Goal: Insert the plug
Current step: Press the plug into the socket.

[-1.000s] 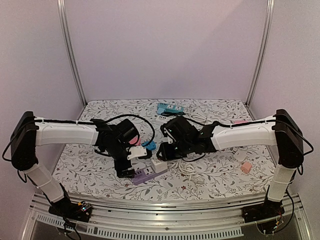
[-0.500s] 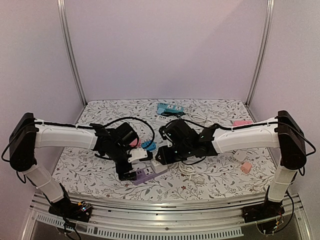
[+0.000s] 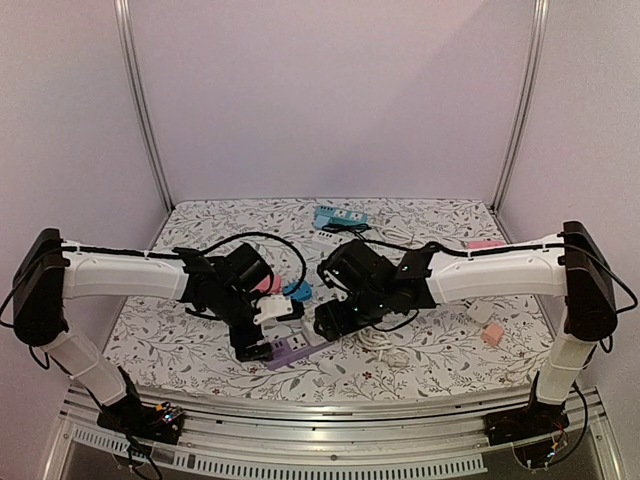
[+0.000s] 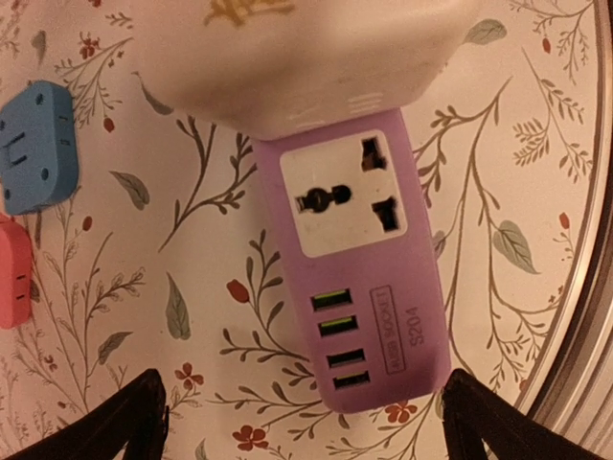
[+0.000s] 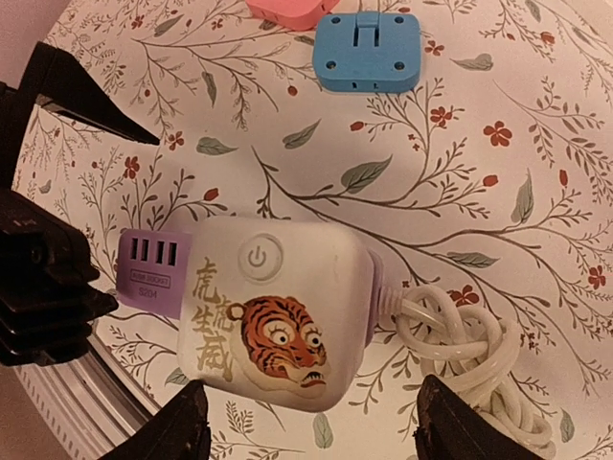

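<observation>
The white cube plug (image 5: 278, 316) with a tiger picture sits on top of the purple power strip (image 4: 359, 287), covering its far end. One universal socket and several USB ports stay uncovered. My right gripper (image 5: 316, 422) is open, its fingers standing off either side of the plug without touching it. My left gripper (image 4: 306, 422) is wide open, straddling the strip's USB end. In the top view both grippers meet over the strip (image 3: 285, 350) and plug (image 3: 318, 333) near the front middle of the table. The strip's white cable (image 5: 460, 355) lies coiled beside it.
A blue adapter (image 5: 369, 50) and a pink one (image 5: 292, 10) lie just beyond the strip. A light-blue strip (image 3: 335, 217) lies at the back. Pink items (image 3: 492, 335) sit at the right. The table's metal front rail (image 3: 330, 410) runs close to the strip.
My right gripper has opened and let go of the white plug, which stays seated on the purple strip. Both arms shifted slightly; the left gripper stayed open.
</observation>
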Controlling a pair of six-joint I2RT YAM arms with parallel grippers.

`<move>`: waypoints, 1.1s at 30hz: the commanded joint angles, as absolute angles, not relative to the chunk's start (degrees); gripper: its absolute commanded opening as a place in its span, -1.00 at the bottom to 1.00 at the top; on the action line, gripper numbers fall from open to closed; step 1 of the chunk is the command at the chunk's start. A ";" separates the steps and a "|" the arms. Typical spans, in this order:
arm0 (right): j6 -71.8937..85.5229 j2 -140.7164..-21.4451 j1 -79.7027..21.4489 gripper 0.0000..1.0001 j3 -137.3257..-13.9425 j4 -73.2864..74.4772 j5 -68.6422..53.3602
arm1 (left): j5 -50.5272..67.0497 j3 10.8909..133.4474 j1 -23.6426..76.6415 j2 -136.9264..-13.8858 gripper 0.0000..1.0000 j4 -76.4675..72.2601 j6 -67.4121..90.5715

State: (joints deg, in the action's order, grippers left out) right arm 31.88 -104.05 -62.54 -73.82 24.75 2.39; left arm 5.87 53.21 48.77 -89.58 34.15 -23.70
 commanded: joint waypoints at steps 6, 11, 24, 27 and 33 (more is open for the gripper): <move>35.36 -92.65 -58.07 0.51 -67.79 29.49 14.09 | 3.94 54.34 51.44 -95.00 0.99 31.32 -21.29; 35.41 -87.53 -57.28 0.55 -65.31 29.39 16.16 | 2.65 55.35 51.88 -97.03 0.99 29.99 -19.61; 35.18 -93.87 -60.59 0.82 -74.82 32.55 16.56 | 9.95 48.63 46.68 -89.13 0.99 24.08 -19.16; 36.12 -100.29 -62.35 0.97 -83.60 41.85 17.55 | 12.41 47.81 44.46 -87.38 0.99 24.18 -18.65; 36.92 -109.85 -63.78 0.98 -95.25 51.73 14.30 | 12.94 45.47 43.90 -87.10 0.99 26.98 -17.58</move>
State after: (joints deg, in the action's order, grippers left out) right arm 35.94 -105.06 -63.16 -90.11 41.67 15.75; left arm 10.31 47.79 44.31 -87.88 25.56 -18.74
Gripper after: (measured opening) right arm 0.987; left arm 0.994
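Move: The plug stands on the strip's right-hand socket, about 2 cm ahead of the right hand, 3 cm to its left and 5 cm below. From that hand the blue adapter lies some 13 cm ahead and 6 cm left, the coiled white cable 8 cm right and 1 cm ahead, both about 9 cm below. For the left hand, the purple strip's middle is 9 cm right, 1 cm back and 4 cm down; the plug 12 cm right, 3 cm ahead, 1 cm below. Up and swinging out to its right by about 8 cm, with a few centimetres forward, the right hand leaves the plug, then comes most of the way back left, still high, fingers opening wide and wrist turned some 10 degrees clockwise. The left hand, wide open, dips about 3 cm at the strip's USB end, then rises again, turning slightly counter-clockwise. ##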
